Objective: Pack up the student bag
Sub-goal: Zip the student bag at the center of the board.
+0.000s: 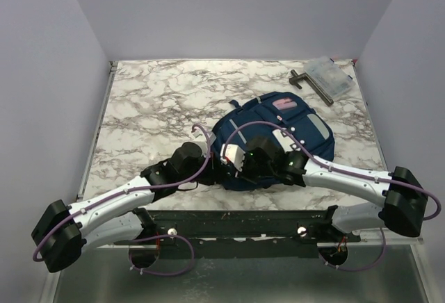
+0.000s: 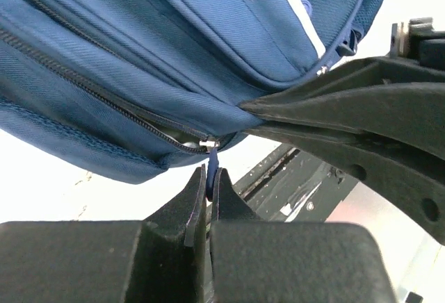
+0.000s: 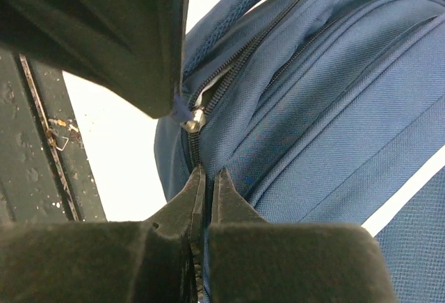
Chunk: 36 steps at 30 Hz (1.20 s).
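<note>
The student bag [image 1: 281, 133], navy with grey stripes, lies on the marble table [image 1: 153, 108]. Both grippers meet at its near left edge. My left gripper [image 2: 211, 175] is shut on the blue zipper pull tab [image 2: 212, 160], just below the metal slider [image 2: 207, 142]; the zipper behind it is partly open. My right gripper [image 3: 207, 176] is shut on the bag's fabric along the zipper seam, just below the slider [image 3: 195, 120]. The left gripper's finger [image 3: 118, 32] shows above it. In the top view the left gripper [image 1: 214, 169] and right gripper [image 1: 233, 171] are close together.
A clear plastic box [image 1: 328, 75] and a dark L-shaped tool [image 1: 311, 85] lie at the far right corner. A pink patch [image 1: 281, 100] shows on the bag's far end. A dark metal rail [image 1: 243, 219] runs along the table's near edge.
</note>
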Available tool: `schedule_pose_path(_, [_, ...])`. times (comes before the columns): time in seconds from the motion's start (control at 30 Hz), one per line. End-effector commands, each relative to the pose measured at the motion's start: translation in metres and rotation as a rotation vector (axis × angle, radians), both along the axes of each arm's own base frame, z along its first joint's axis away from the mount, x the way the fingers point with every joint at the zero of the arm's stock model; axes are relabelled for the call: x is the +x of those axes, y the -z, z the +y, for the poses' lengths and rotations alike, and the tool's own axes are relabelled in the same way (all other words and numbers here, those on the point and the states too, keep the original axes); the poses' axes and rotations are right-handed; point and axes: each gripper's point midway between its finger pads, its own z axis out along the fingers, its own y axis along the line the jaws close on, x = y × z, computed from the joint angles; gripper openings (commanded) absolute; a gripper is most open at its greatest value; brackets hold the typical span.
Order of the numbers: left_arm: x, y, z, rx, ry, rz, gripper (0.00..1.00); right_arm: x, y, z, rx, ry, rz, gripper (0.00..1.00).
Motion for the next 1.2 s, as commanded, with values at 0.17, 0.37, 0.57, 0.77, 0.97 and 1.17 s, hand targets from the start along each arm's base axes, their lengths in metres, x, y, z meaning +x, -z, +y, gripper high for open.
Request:
schedule_pose_path(0.17, [0.064, 0.01, 0.066, 0.09, -0.289, -0.072, 0.0, -0.019, 0.007, -0.104, -0.236, 0.083, -0.092, 0.0])
schedule_pose_path(0.37, [0.075, -0.011, 0.065, 0.061, -0.222, -0.133, 0.0, -0.03, 0.016, -0.134, -0.327, 0.072, -0.095, 0.0])
schedule_pose_path(0.57, [0.028, -0.028, 0.015, -0.074, 0.074, -0.114, 0.0, -0.017, -0.059, -0.09, -0.017, 0.089, -0.185, 0.4])
schedule_pose_path(0.77, [-0.019, -0.05, -0.021, -0.224, 0.182, -0.065, 0.0, -0.025, -0.085, -0.013, 0.205, -0.012, -0.02, 0.59])
schedule_pose_path(0.97, [-0.03, -0.058, -0.024, -0.27, 0.16, -0.053, 0.0, -0.037, -0.044, -0.001, 0.128, -0.095, 0.084, 0.59])
schedule_pose_path(1.17, [-0.031, -0.044, -0.025, -0.226, 0.196, -0.053, 0.0, -0.031, -0.023, -0.005, 0.078, -0.089, 0.063, 0.57])
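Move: The left hand already holds the zip's pull tab, the slider about 1 cm ahead and 1 cm to the right of its finger pads; the open zip's middle lies some 8 cm ahead and 2 cm left of that hand. The right hand has bag fabric pinched at the zip's closed tail, the slider about 3 cm to its left and 1 cm back. From the right hand, the bag's white panel is roughly 12 cm ahead and 16 cm right, the strap loop about 24 cm ahead, level sideways. Keeping the pull tab shut in its fingers, the left hand tugs forward and left along the open zip, about 9 cm in all, turning slightly counter-clockwise, then comes back past its start to finish some 3 cm nearer the base and 2 cm higher, turned about 10 degrees clockwise of its start. Meanwhile the right hand, fingers at first shut, pulls the opposite way, about 11 cm right and slightly back, opens wide out there, then rises and returns left over the bag's near corner, coming down with its open fingers astride the fabric by the slider. ##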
